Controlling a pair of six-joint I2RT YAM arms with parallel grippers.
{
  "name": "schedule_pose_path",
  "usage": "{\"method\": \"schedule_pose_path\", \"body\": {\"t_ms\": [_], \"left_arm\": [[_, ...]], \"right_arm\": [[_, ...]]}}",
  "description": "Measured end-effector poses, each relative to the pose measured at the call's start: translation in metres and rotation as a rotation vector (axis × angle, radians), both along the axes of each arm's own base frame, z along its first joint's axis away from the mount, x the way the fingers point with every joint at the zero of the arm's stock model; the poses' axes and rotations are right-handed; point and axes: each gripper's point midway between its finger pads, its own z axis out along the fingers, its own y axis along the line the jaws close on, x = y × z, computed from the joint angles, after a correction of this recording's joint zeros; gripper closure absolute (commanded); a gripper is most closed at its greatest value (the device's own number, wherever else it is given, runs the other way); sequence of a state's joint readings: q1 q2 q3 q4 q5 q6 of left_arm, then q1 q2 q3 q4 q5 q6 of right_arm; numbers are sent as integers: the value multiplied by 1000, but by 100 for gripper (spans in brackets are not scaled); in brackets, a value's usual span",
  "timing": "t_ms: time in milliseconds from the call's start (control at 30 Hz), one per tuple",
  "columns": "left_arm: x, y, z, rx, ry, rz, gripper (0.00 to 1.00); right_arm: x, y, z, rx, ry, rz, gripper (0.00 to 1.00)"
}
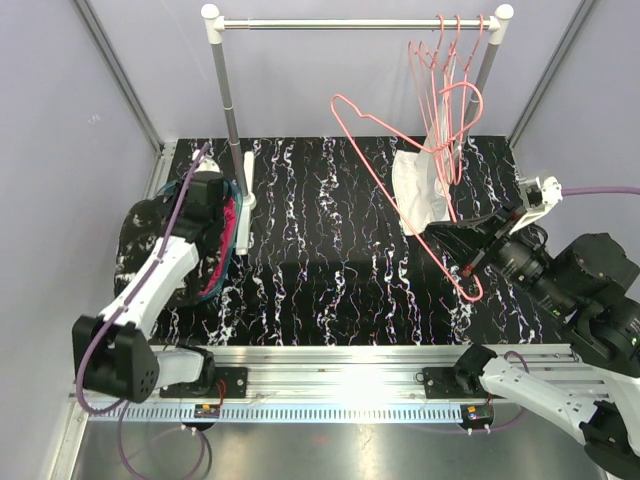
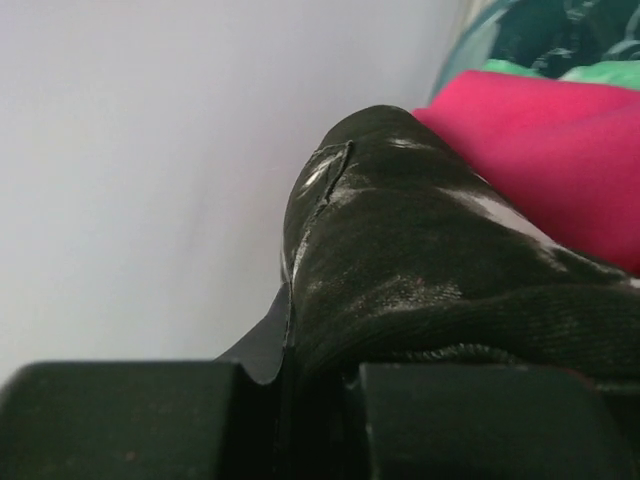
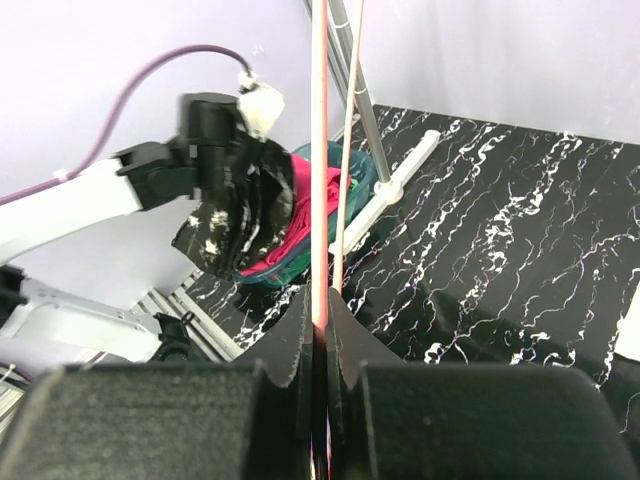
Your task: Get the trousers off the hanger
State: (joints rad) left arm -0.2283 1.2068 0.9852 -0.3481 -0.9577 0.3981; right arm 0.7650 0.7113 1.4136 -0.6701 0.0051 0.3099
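Observation:
My left gripper (image 1: 214, 197) is shut on the black white-speckled trousers (image 1: 150, 240) at the table's far left; the dark cloth (image 2: 420, 280) fills the lower right of the left wrist view and runs in between the jaws of that gripper (image 2: 300, 372). Beneath lie the magenta pink trousers (image 2: 560, 150) and a strip of mint green trousers (image 2: 600, 72). On the right, my right gripper (image 1: 470, 266) is shut on the lower wire of a bare pink hanger (image 1: 385, 170). That hanger is off the rail and slants across the table. The wire (image 3: 320, 200) runs at a slant from the shut right gripper (image 3: 320, 335).
A teal bin (image 3: 285, 272) holds the pile of trousers beside the rack's left pole (image 1: 230, 110). Several pink hangers (image 1: 447, 55) hang at the right end of the rail (image 1: 350, 23), one of them with a white cloth (image 1: 420, 190). The mat (image 1: 330, 270) is black marble-patterned.

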Motion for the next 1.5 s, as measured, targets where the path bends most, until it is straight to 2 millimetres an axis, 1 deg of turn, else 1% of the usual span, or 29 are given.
{"method": "schedule_pose_path", "body": {"t_ms": [167, 333, 500, 633, 700, 733, 800, 833, 900, 933, 967, 1000, 1033, 1100, 1200, 1267, 1333, 1400, 1433, 1500], "left_arm": [[30, -11, -35, -24, 79, 0, 100], [59, -24, -71, -67, 154, 11, 100], [74, -34, -101, -131, 224, 40, 100], [81, -41, -122, -207, 267, 56, 100], [80, -43, -128, -247, 270, 64, 100], [80, -43, -129, -267, 264, 70, 96], [81, -44, -128, -320, 246, 79, 82], [80, -43, -127, -348, 237, 81, 69], [80, -45, -123, -408, 213, 74, 61], [80, -46, -119, -438, 197, 70, 45], [79, -48, -114, -458, 187, 59, 34], [78, -51, -107, -484, 166, 45, 19], [78, -55, -96, -512, 136, 26, 1], [76, -64, -71, -577, 63, -22, 1], [71, -76, -24, -669, -70, -110, 1], [63, -79, 9, -729, -177, -147, 1], [53, -75, 30, -800, -286, -137, 1], [42, -63, 35, -874, -362, -79, 1], [38, -53, 31, -913, -395, -23, 1], [30, -32, 12, -980, -431, 109, 1]], "right_arm": [[-5, -5, 4, 13, -13, 0, 100], [-6, -7, 3, 12, -12, -5, 100], [-6, -7, -1, 2, -2, -6, 100], [-5, -7, -4, -4, 5, -11, 100], [-5, -7, -5, -6, 7, -11, 100], [-5, -7, -6, -6, 7, -11, 100], [-5, -7, -6, -7, 8, -11, 100], [-5, -7, -6, -7, 8, -11, 100], [-5, -7, -7, -11, 12, -11, 100], [-5, -7, -8, -12, 13, -11, 100], [-5, -8, -8, -14, 15, -13, 100], [-5, -8, -9, -16, 17, -14, 100], [-4, -8, -9, -19, 20, -16, 100], [-2, -11, -10, -30, 24, -33, 100], [4, -14, -10, -52, 20, -67, 100], [11, -15, -12, -72, 21, -97, 100], [20, -16, -15, -96, 27, -131, 100], [29, -14, -19, -120, 37, -155, 100], [34, -11, -23, -136, 46, -162, 100], [41, -4, -29, -159, 64, -160, 100]]}}
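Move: The basket's middle lies about 18 cm below the left hand, which holds the dark trousers, level with it forward and some 5 cm to its right. The rack's left foot is about 16 cm to that hand's right, 5 cm farther out and 23 cm below. From the right hand, holding a bare hanger, the hung hangers' hooks are roughly 25 cm ahead, 5 cm right and 15 cm up. Left hand reaches down 13 cm and forward at the basket, opens wide, rises; right eases the hanger forward. ##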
